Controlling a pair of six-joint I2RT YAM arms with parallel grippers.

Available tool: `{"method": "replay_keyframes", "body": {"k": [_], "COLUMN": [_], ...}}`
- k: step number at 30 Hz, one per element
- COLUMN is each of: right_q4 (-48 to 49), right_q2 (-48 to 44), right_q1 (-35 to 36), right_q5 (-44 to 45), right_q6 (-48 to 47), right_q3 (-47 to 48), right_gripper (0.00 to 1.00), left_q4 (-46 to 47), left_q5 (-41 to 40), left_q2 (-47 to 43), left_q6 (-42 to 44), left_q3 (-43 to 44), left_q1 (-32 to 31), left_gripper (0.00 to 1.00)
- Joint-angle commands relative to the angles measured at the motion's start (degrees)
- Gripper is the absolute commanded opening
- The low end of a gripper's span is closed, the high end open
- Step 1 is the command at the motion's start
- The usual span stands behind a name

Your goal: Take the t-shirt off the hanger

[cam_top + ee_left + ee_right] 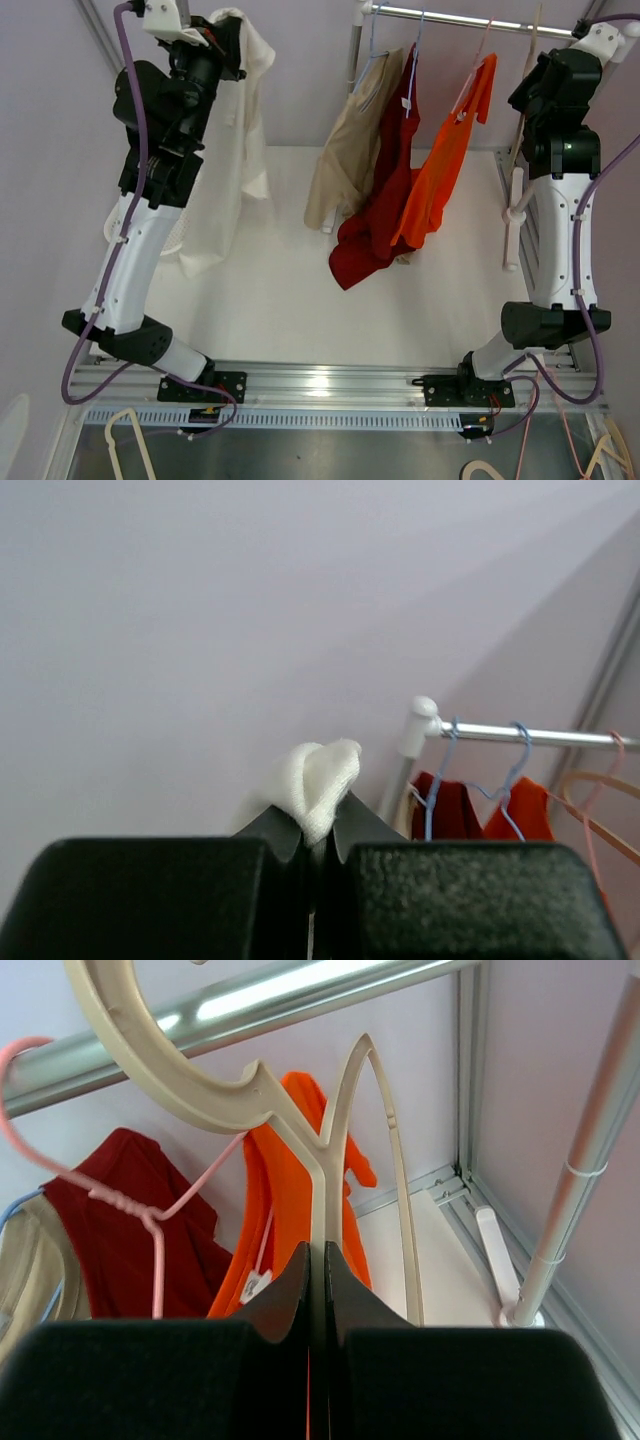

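The white t-shirt hangs free from my left gripper, which is raised high at the back left. In the left wrist view the gripper is shut on a fold of the shirt's cloth. My right gripper is up at the right end of the rail. In the right wrist view the gripper is shut on one arm of a bare cream hanger, whose hook curves up beside the rail. The hanger's arm shows as a thin beige line in the top view.
A metal rail at the back carries a tan shirt, a red shirt and an orange shirt on hangers. The rack's right post stands close to my right gripper. Loose hangers lie below the table's near edge.
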Motion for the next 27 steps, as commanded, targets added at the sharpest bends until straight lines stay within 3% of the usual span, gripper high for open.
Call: {"method": "replay_keyframes", "body": {"k": [1, 5, 10, 18, 27], "right_q4": [6.2, 6.5, 5.9, 5.7, 5.9], "right_q2": [0.8, 2.8, 5.5, 8.1, 7.8], "right_q1": [-2.0, -3.0, -4.4, -6.4, -6.5], "right_q5": [-0.9, -0.9, -1.0, -2.7, -4.0], "right_q6": [-1.2, -1.2, -1.2, -0.5, 0.9], "right_q3": [3.3, 5.4, 8.4, 8.4, 2.2], "right_gripper": [0.00, 0.00, 0.00, 0.00, 0.00], "left_q4": [14.5, 14.4, 20.1, 24.0, 21.7], "left_q5": [-3.3, -3.6, -7.2, -8.2, -7.0], "left_q2": [-0.7, 3.5, 3.2, -1.7, -0.4], "left_q6": [6.9, 8.4, 11.8, 4.0, -2.4], "left_q3": [5.8, 14.5, 13.5, -0.3, -5.5], "left_q1": [1.9, 5.4, 10.2, 22.9, 31.5], "left_gripper": [0.01, 0.01, 0.01, 0.01, 0.01]}}
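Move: The left hand holds the white t-shirt high up; the white basket it is being taken to lies roughly 31 cm to its left, 8 cm farther out and some 60 cm below, while the rail's near left end stands about 19 cm to its right and 16 cm ahead, roughly level. The right hand grips the emptied wooden hanger; the rail is about 7 cm ahead, straight over in line and 8 cm up, with the orange shirt some 12 cm to that hand's left, 3 cm ahead and 12 cm lower. Keeping its pinch on the white t-shirt, the left hand swings about 24 cm to the left towards the space over the basket, first climbing some 10 cm with the fingertips tipping up, then sinking about 7 cm, and turning nearly 40 degrees counter-clockwise on the way. The right hand, still shut on the wooden hanger, eases forward under the rail and to the right towards the rail's right end, about 5 cm each way, and sinks slightly at the last. ##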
